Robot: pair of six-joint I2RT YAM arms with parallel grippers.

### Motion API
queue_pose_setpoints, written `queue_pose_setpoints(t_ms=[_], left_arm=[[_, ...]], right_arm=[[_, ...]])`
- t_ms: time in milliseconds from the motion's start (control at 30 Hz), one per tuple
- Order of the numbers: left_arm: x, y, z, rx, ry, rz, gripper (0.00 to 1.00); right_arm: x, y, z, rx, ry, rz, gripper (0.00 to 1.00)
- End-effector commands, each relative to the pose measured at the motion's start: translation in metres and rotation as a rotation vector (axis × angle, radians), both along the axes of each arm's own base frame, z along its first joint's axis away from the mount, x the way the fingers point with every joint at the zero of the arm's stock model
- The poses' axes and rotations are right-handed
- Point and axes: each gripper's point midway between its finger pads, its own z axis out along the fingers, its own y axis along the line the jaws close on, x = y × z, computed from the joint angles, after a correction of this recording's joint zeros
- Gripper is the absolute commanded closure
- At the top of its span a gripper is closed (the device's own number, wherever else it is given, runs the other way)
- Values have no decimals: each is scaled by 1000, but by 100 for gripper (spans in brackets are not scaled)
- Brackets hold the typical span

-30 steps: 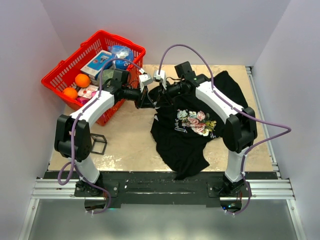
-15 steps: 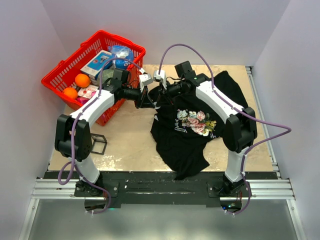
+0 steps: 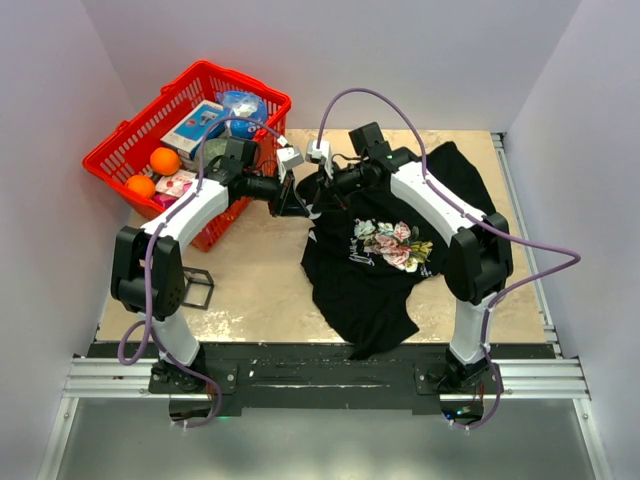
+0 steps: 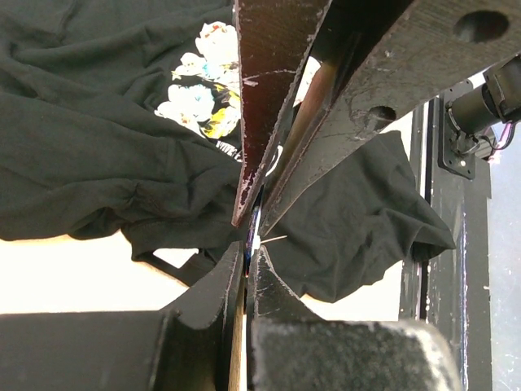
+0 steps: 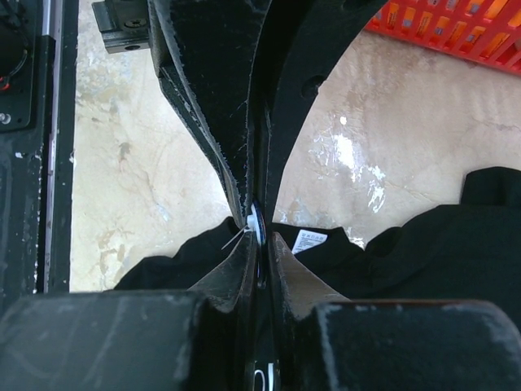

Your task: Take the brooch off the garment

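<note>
The garment (image 3: 375,275) is a black T-shirt with a floral print, lying rumpled on the table's right half. It also shows in the left wrist view (image 4: 89,155) and the right wrist view (image 5: 407,252). My left gripper (image 3: 303,203) and right gripper (image 3: 318,196) meet tip to tip just above the shirt's upper left edge. The brooch, a thin blue-and-white disc seen edge-on (image 4: 253,235) (image 5: 256,221), is pinched between both pairs of fingertips. Its thin bare pin sticks out sideways. In the top view the fingers partly hide the brooch.
A red basket (image 3: 140,130) stands at the back left with oranges, boxes and a blue-and-white round container (image 3: 243,104). A small black frame (image 3: 196,288) lies by the left arm. Grey walls close in on three sides.
</note>
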Motion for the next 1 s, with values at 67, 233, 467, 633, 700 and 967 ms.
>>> queue_pose_setpoints(t_ms=[67,233,467,633,700,967], left_arm=[[-2,-13,40,-101,-71,-67,100],[2,-11,38,-80,-88,-48,100],[1,-10,37,-80,-85,-47,100],[2,-10,35,-70,-88,-38,100],[4,-10,33,-64,-89,-30,100],[7,-11,36,-71,-90,-21,100]], right_arm=[[22,-2,17,41,-38,-55,79],[14,-4,32,109,17,-21,53],[7,-3,27,117,53,-10,53],[2,1,32,143,81,3,51],[3,1,32,145,90,-3,49],[4,3,27,125,80,-17,48]])
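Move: The brooch is already off the garment and pinched between both grippers' fingertips, about 1 cm to the right of the left hand point and 1 cm to the left of the right one. The garment's flower print lies some 18 cm to the right of the right hand, level with it and about 17 cm lower. From the left hand, the red basket's middle is roughly 26 cm left, 12 cm ahead and 8 cm below. Open the right gripper from nearly shut to about half open to let go of the brooch, easing it about 1 cm forward and to the right. Then raise it some 1.5 cm, coming back partway and rolling slightly with its fingertips tipping up, the open fingers staying either side of the brooch. Keep the left gripper shut on it, lifting barely 1 cm. ##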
